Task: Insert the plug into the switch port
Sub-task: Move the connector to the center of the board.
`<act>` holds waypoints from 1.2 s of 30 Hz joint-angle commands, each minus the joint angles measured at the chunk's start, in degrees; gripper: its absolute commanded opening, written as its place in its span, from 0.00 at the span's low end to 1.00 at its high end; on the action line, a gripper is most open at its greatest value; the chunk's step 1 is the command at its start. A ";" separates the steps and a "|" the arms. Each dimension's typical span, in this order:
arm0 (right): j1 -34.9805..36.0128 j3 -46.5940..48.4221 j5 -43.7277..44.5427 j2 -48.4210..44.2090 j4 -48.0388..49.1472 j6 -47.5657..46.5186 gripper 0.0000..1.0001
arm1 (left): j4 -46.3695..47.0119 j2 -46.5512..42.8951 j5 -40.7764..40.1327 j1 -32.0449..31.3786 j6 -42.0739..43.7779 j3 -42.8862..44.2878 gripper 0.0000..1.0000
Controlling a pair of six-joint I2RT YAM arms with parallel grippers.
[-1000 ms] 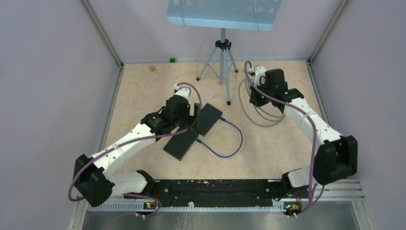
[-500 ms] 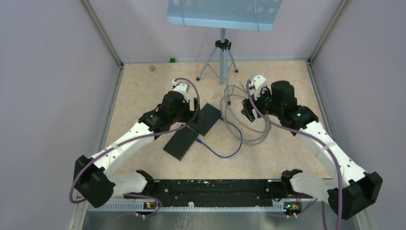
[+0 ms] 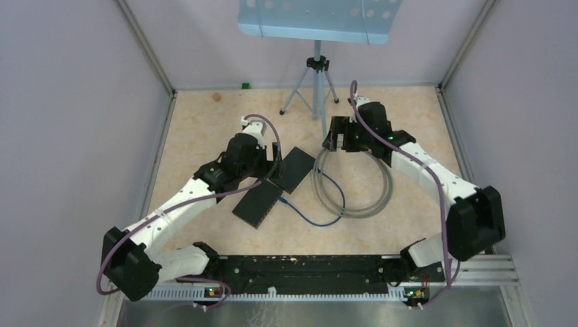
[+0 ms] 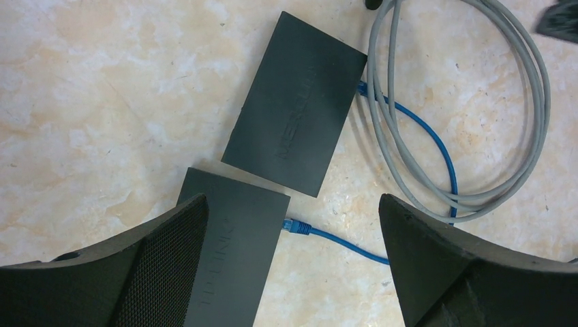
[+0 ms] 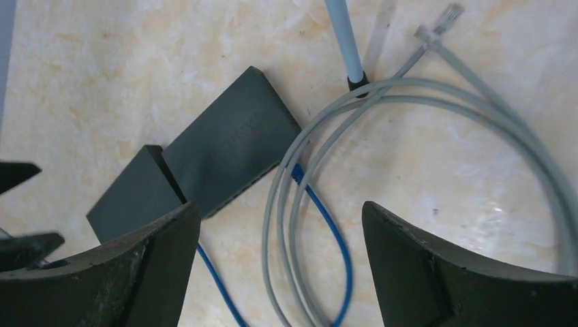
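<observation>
Two black switches lie corner to corner mid-table, the far one (image 3: 298, 169) (image 4: 294, 102) (image 5: 228, 146) and the near one (image 3: 257, 204) (image 4: 232, 259). A blue cable (image 3: 334, 208) (image 4: 436, 143) links them, with a blue plug (image 4: 298, 227) seated in the near switch. A loose grey cable (image 3: 354, 215) (image 4: 373, 82) (image 5: 283, 204) lies coiled right of the switches and over the blue cable. Its clear plug (image 5: 448, 13) rests free on the table. My left gripper (image 3: 272, 160) (image 4: 292, 199) hangs open above the switches. My right gripper (image 3: 334, 139) (image 5: 279, 204) hangs open and empty above the grey coil.
A tripod stand (image 3: 315, 75) with a blue tray stands at the back. One of its feet (image 3: 325, 145) (image 5: 356, 80) touches down beside the grey coil and the far switch. A small green object (image 3: 245, 85) sits at the back wall. Walls enclose the table on three sides.
My right arm swung left with the grey cable, dragged it toward the switches, then opened and let it go. The left arm barely shifted.
</observation>
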 commanded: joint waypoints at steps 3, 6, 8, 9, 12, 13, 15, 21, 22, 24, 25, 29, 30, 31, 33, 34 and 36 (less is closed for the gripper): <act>5.06 -4.10 7.08 8.39 14.55 22.33 0.87 | 2.13 -1.48 0.97 0.45 -0.97 -0.98 0.99; 6.02 -7.11 10.87 11.74 21.44 30.02 0.86 | 1.78 -1.73 1.20 0.55 -1.04 -1.08 0.99; 6.31 -8.06 12.84 14.34 25.01 33.42 0.84 | 1.77 -2.12 1.26 0.57 -1.04 -1.40 0.99; 6.39 -7.98 13.87 15.85 25.59 34.66 0.83 | 1.66 -2.35 1.28 0.54 -1.05 -1.50 0.99; 6.61 -6.82 17.66 20.12 25.18 36.35 0.80 | 0.99 -3.03 1.08 0.50 -0.97 -1.92 0.99; 6.63 -6.89 18.80 21.10 25.34 37.10 0.79 | 0.93 -3.28 0.91 0.54 -0.97 -2.11 0.99; 6.63 -6.51 20.13 22.90 25.59 37.73 0.76 | 0.67 -4.00 0.53 0.66 -0.96 -2.45 0.99; 6.63 -4.92 18.55 28.71 30.03 40.26 0.59 | 0.50 -4.27 0.48 0.68 -0.89 -2.72 0.99; 6.63 -4.49 18.54 29.48 30.54 40.66 0.55 | 0.40 -4.24 0.49 0.70 -0.89 -2.56 0.99; 6.63 -3.61 19.18 30.72 31.00 41.09 0.50 | 0.05 -4.26 0.49 0.67 -0.84 -2.33 0.99; 6.63 -3.42 19.76 30.87 31.05 41.27 0.46 | -0.06 -4.40 0.39 0.74 -0.74 -2.26 0.99; 6.63 -3.59 20.82 31.08 31.85 40.93 0.18 | -0.35 -5.12 -0.03 0.82 -0.62 -2.69 0.99; 6.57 -3.74 20.64 31.02 32.25 40.46 0.08 | -0.35 -5.19 0.04 0.77 -0.67 -2.86 0.99; 6.54 -4.20 19.99 30.82 33.42 39.72 0.02 | -0.43 -5.20 0.12 0.83 -0.70 -2.87 0.99; 6.51 -5.73 18.64 29.64 35.78 37.91 0.00 | -0.73 -5.15 0.23 0.75 -0.71 -2.69 0.99; 6.49 -6.70 18.12 28.68 36.84 36.97 0.00 | -0.90 -5.30 0.16 0.78 -0.79 -2.66 0.99; 6.54 -9.21 18.12 25.35 38.45 34.50 0.00 | -1.01 -5.59 -0.01 0.84 -0.80 -2.49 0.99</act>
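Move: The right hand's target, the left-hand strands of the grey cable coil beside the tripod foot, lies roughly 7 cm ahead, 5 cm left and 17 cm below. The tripod foot sits about 3 cm beyond those strands and 1 cm to their right; the farther black box is some 2 cm ahead and 13 cm left of the right hand, its blue plug about 3 cm ahead and 7 cm left. From the left hand, the strands are about 13 cm ahead, 13 cm right and 16 cm down. The right hand's fingers close on the grey coil's left-hand strands and pinch them just short of the tripod foot. To get there the open hand swoops down about 16 cm, edging left and then forward, while the wrist swings some 35 degrees clockwise and tips down; most of the closing comes once it is low, during a last short slide forward. ##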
